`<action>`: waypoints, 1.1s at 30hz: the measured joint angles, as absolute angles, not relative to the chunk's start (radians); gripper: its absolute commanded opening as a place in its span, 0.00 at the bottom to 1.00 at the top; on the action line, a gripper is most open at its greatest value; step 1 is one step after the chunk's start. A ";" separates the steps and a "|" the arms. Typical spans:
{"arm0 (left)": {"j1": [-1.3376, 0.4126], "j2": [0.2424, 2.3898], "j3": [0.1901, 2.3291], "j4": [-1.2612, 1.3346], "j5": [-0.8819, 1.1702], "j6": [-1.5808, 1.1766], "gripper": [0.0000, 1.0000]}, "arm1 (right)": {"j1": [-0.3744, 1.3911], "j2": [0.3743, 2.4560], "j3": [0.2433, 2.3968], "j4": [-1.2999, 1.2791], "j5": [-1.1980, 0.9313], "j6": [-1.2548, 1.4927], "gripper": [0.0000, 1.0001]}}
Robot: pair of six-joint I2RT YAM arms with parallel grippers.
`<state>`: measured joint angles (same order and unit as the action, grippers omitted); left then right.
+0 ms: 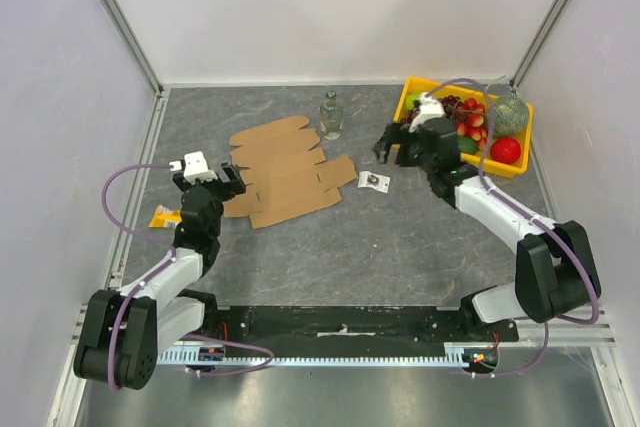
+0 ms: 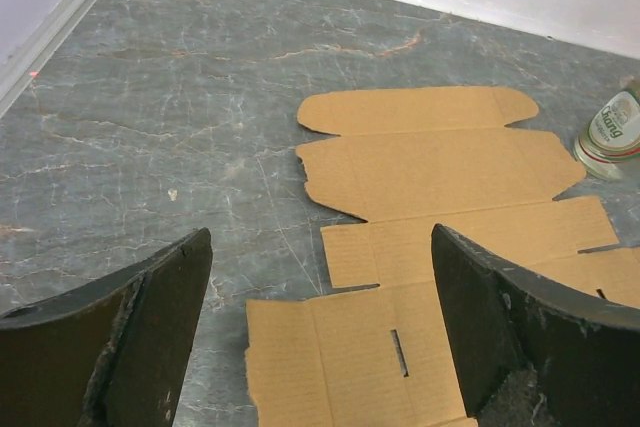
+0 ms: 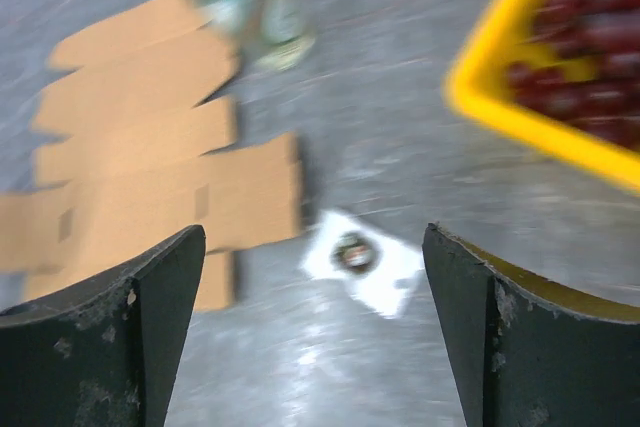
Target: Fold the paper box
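Note:
The paper box (image 1: 285, 169) lies flat and unfolded on the grey table, a brown die-cut cardboard sheet with flaps and tabs. My left gripper (image 1: 208, 185) hovers at its left edge, open, nothing between the fingers. In the left wrist view the sheet (image 2: 440, 187) spreads ahead, its near slotted flap (image 2: 360, 357) between the open fingers (image 2: 150, 337). My right gripper (image 1: 398, 140) is open to the right of the sheet, beside the yellow tray. The blurred right wrist view shows the cardboard (image 3: 150, 177) at left, beyond the open jaws.
A clear glass bottle (image 1: 331, 115) stands just behind the cardboard. A yellow tray (image 1: 415, 97) of fruit sits at the back right. A small white packet (image 1: 373, 181) lies right of the sheet. A yellow wrapper (image 1: 164, 215) lies at the left, near the left arm.

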<state>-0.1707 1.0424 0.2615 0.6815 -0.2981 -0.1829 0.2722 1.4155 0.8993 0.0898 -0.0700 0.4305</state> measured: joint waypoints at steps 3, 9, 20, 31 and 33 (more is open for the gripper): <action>-0.171 1.043 0.262 0.681 -0.276 -0.191 0.94 | 0.404 1.417 0.862 0.156 -0.083 0.512 0.94; -0.171 1.052 0.263 0.682 -0.233 -0.195 0.93 | 0.515 1.474 0.734 0.289 -0.082 0.678 0.88; -0.171 1.071 0.263 0.683 -0.190 -0.197 0.92 | 0.565 1.671 0.673 0.509 -0.069 0.839 0.75; -0.171 1.079 0.263 0.688 -0.171 -0.197 0.92 | 0.566 1.803 0.678 0.659 -0.030 0.913 0.66; -0.171 1.081 0.263 0.688 -0.170 -0.197 0.92 | 0.566 1.825 0.689 0.684 -0.021 0.920 0.65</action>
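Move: The right flap of the paper box lies about 14 cm to the right hand's left, level with it in reach and some 17 cm below. The small snowman packet is about 7 cm left and 3 cm back; the glass bottle is 15 cm left and 9 cm farther out; the fruit crate is 10 cm to the right and 11 cm ahead. From the left hand the flap is roughly 24 cm right, 6 cm ahead and 15 cm below. Sweeping left and slightly back over the packet, then sinking, the right hand goes about 13 cm left and 13 cm down to the near edge of the box's right flap, easing a little forward at the end. Its left side rolls up some 20 degrees, the fingers tip down and narrow to about two-thirds open. The left hand, still open, drifts a couple of centimetres right, turning slightly clockwise. ##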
